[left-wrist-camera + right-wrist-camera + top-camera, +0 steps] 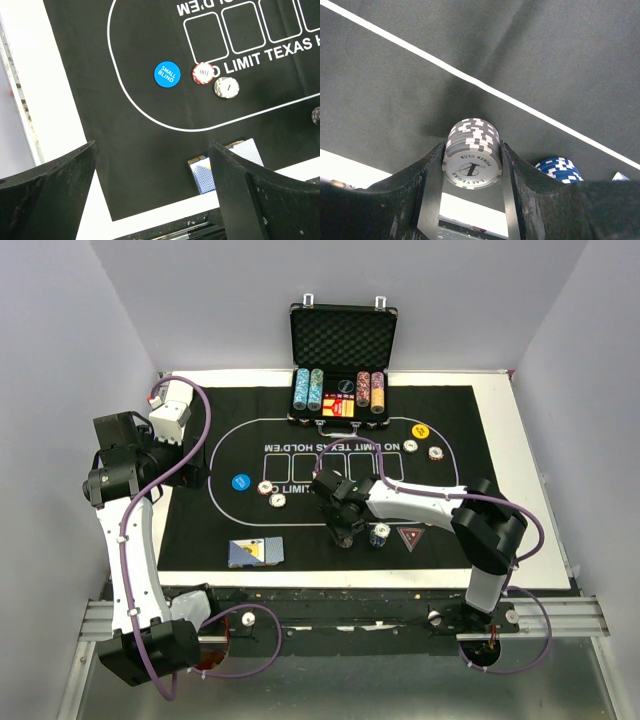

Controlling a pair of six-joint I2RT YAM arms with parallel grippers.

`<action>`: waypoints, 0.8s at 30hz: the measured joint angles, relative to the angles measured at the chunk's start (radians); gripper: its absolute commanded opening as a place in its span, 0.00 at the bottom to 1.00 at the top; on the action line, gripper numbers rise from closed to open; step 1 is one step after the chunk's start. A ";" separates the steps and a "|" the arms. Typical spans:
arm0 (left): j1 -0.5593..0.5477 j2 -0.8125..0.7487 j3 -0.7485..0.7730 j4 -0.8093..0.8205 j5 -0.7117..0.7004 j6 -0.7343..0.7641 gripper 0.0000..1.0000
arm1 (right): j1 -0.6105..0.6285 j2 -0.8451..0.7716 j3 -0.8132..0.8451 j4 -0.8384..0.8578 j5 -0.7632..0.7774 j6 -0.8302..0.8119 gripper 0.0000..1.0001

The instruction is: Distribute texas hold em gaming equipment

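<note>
A stack of grey-and-white poker chips (pixel 471 167) stands on the black mat (pixel 530 55). My right gripper (pixel 472 144) has its two fingers pressed against the stack's sides. In the top view this gripper (pixel 345 530) is at the mat's near middle, beside a blue chip stack (pixel 378 536) and a red triangular marker (pixel 409 537). My left gripper (pixel 152 145) hangs open over the mat's left edge, about midway along, holding nothing. Blue-backed cards (pixel 227 167) lie partly behind its right finger. A blue button (pixel 166 73) and two single chips (pixel 203 73) (pixel 226 87) lie further in.
The open black case (pixel 343 340) with chip rows stands at the back. A yellow button (pixel 420 431) and two chips (pixel 436 452) lie at the mat's far right. The blue chip stack (pixel 559 169) sits close to my right finger. White table edge borders the mat.
</note>
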 measured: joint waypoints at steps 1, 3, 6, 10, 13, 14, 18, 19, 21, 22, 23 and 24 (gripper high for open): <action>0.000 0.000 0.000 0.000 0.000 0.000 0.99 | 0.000 0.000 0.000 0.000 0.000 0.001 0.46; 0.000 0.000 0.000 0.000 0.000 0.000 0.99 | 0.000 -0.002 0.000 -0.001 0.001 0.002 0.46; 0.000 0.000 0.000 0.000 0.000 0.000 0.99 | 0.000 -0.010 0.005 -0.012 0.004 0.002 0.45; 0.000 0.000 0.000 0.000 0.000 0.000 0.99 | 0.000 -0.033 0.034 -0.036 0.019 0.002 0.44; 0.000 0.000 0.000 0.000 0.000 0.000 0.99 | -0.010 -0.057 0.066 -0.051 0.037 0.002 0.42; 0.000 0.000 0.000 0.000 0.000 0.000 0.99 | -0.014 -0.067 0.076 -0.056 0.042 0.002 0.42; 0.000 0.000 0.000 0.000 0.000 0.000 0.99 | -0.085 -0.105 0.102 -0.062 0.055 0.003 0.40; 0.000 0.000 0.000 0.000 0.000 0.000 0.99 | -0.121 -0.111 0.105 -0.061 0.059 0.003 0.40; 0.000 -0.001 0.000 0.000 0.000 0.000 0.99 | -0.210 -0.118 0.106 -0.061 0.069 0.004 0.40; 0.000 -0.003 0.000 0.000 0.000 0.001 0.99 | -0.260 -0.118 0.106 -0.061 0.073 0.006 0.40; 0.000 -0.004 0.000 0.000 0.000 0.001 0.99 | -0.310 -0.118 0.105 -0.060 0.079 0.008 0.40; 0.000 -0.005 0.000 0.000 0.000 0.001 0.99 | -0.356 -0.118 0.099 -0.056 0.084 0.010 0.40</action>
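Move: The right hand already grips the top gray chips of the middle stack. The red chips on the right, where these seem bound, lie about 6 cm ahead of it, 20 cm to its right and 3 cm lower. The blue stack stands about 8 cm to its right and 1 cm ahead; the red triangle lies level with the hand, some 15 cm right. From the idle left hand, the red chips are roughly 50 cm right, level fore-and-aft and 24 cm below. Straight up at first, the right hand lifts the gripped gray chips off the stack by about 7 cm, then speeds up forward some 12 cm and swings right about 9 cm, drawing nearer the red chips. The wrist turns clockwise by around 25 degrees and the fingertips tip slightly forward; the fingers keep their hold. ##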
